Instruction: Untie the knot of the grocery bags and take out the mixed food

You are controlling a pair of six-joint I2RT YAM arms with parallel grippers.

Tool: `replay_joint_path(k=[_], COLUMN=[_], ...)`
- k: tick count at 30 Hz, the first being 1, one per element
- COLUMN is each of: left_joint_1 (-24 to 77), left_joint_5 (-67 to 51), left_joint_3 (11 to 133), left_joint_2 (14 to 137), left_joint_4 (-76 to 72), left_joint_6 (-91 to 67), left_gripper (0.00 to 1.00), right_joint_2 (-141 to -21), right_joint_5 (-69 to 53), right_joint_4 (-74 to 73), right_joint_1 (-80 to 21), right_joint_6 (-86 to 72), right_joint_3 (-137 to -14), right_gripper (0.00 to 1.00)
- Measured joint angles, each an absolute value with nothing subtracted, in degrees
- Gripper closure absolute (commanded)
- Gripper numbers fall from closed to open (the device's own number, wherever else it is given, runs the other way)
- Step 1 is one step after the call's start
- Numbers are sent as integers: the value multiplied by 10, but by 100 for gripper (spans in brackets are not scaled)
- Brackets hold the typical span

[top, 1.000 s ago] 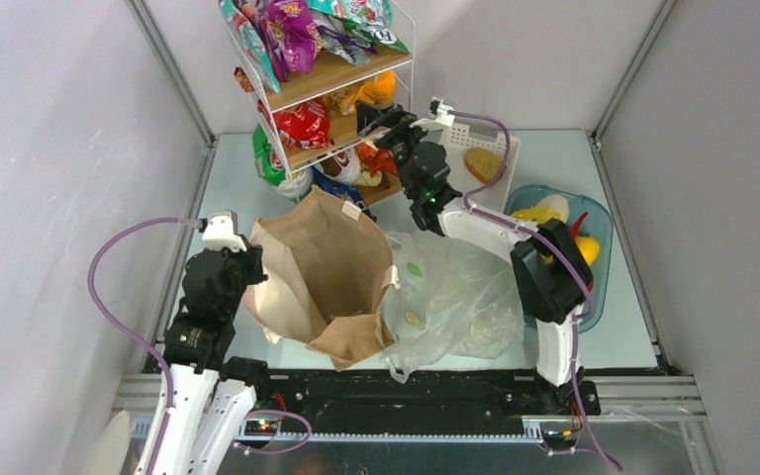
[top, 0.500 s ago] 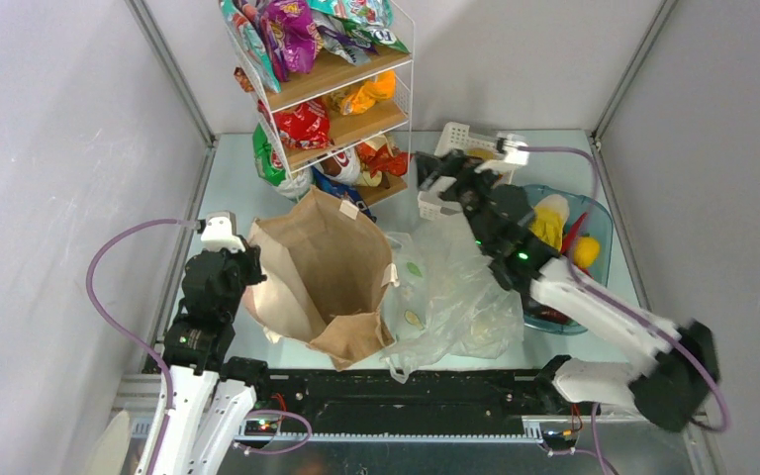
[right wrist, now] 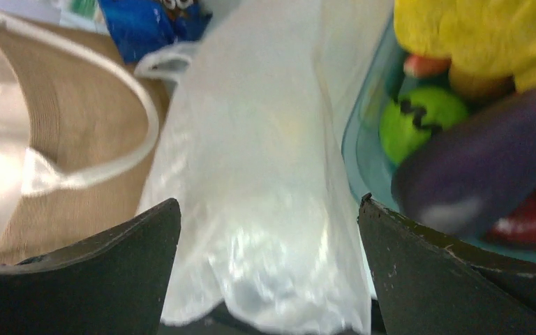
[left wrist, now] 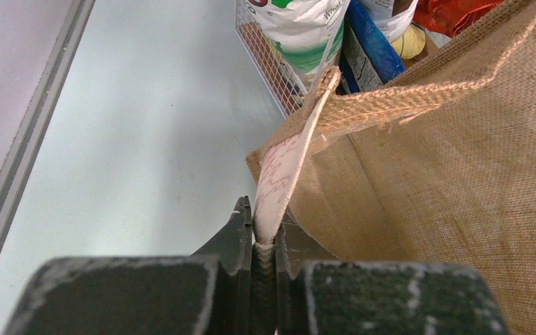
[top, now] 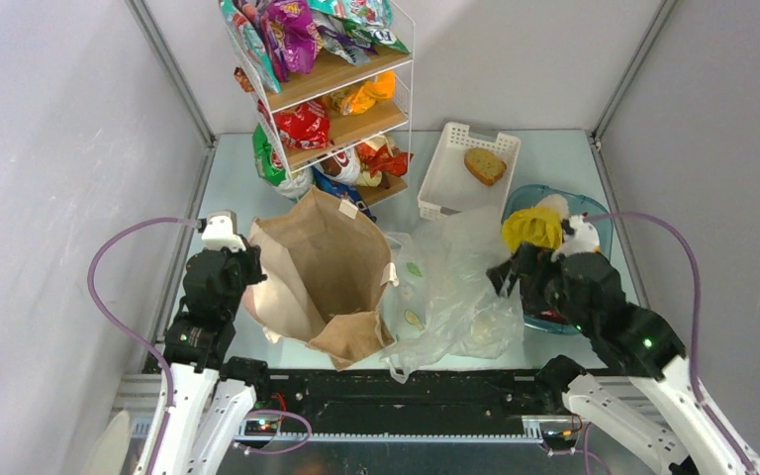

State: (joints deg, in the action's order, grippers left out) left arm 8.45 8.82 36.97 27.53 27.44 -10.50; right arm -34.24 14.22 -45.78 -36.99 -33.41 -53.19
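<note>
The brown grocery bag (top: pixel 327 267) stands open at the table's middle. My left gripper (top: pixel 248 265) is at its left rim, shut on the rim itself. The clear plastic bag (top: pixel 455 287) lies crumpled to the right of the brown one. My right gripper (top: pixel 507 277) hangs open over the plastic bag's right edge, and its wrist view shows the film (right wrist: pixel 265 174) below and between the wide jaws. A purple eggplant (right wrist: pixel 488 164) and yellow fruit (top: pixel 531 228) lie in the blue tub (top: pixel 599 233).
A wire shelf rack (top: pixel 327 89) full of snack packets stands at the back, close behind the brown bag. A white slatted basket (top: pixel 440 188) with a bread slice (top: pixel 484 165) sits behind the plastic bag. The tub also holds a green ball (right wrist: pixel 419 118).
My right arm swung from the shelf rack at the back, across the basket, down to the plastic bag's right edge by the tub, jaws open throughout. The left arm held still.
</note>
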Motion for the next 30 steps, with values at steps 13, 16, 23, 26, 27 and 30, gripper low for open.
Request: replay_joint_path(k=[13, 16, 23, 26, 27, 30], left_joint_1=[84, 84, 84, 84, 84, 84], left_joint_5=[89, 89, 89, 89, 88, 89], left_joint_3=[370, 370, 370, 370, 370, 370], left_joint_2=[289, 289, 289, 289, 290, 290], left_joint_4=[271, 271, 271, 271, 271, 271], left_joint_6=[-105, -105, -105, -105, -105, -105], left_gripper=[100, 100, 100, 100, 100, 100], right_joint_2=[-291, -349, -519, -622, -657, -747], right_joint_5=[36, 36, 74, 99, 110, 143], right_joint_4=[-516, -449, -259, -205, -190, -151], right_joint_1=[-385, -393, -398, -399, -399, -399], right_joint_6=[-437, -430, -376, -339, -326, -297], right_joint_3=[-394, -391, -401, -436, -450, -487], right_gripper=[79, 100, 100, 100, 100, 87])
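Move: Crumpled on the table below the right hand, the emptied plastic grocery bag has its middle about 7 cm left of it, 2 cm back and 12 cm below. The bag's near right folds lie about 5 cm back, 2 cm left and 10 cm below that hand. The teal bin sits some 13 cm right and 6 cm ahead, the white basket some 25 cm ahead and 4 cm left. From the left hand, the grocery bag is about 36 cm right and 3 cm back. Dipping back about 5 cm and down 10 with fingers wide open and tipping some 20 degrees downward, the right hand shuts on the near right folds of the plastic bag. Then it turns back, dragging the pinched plastic forward about 15 cm and some 7 cm left, sinking slightly, away from the teal bin. The left hand keeps its pinch on the paper bag's rim. ##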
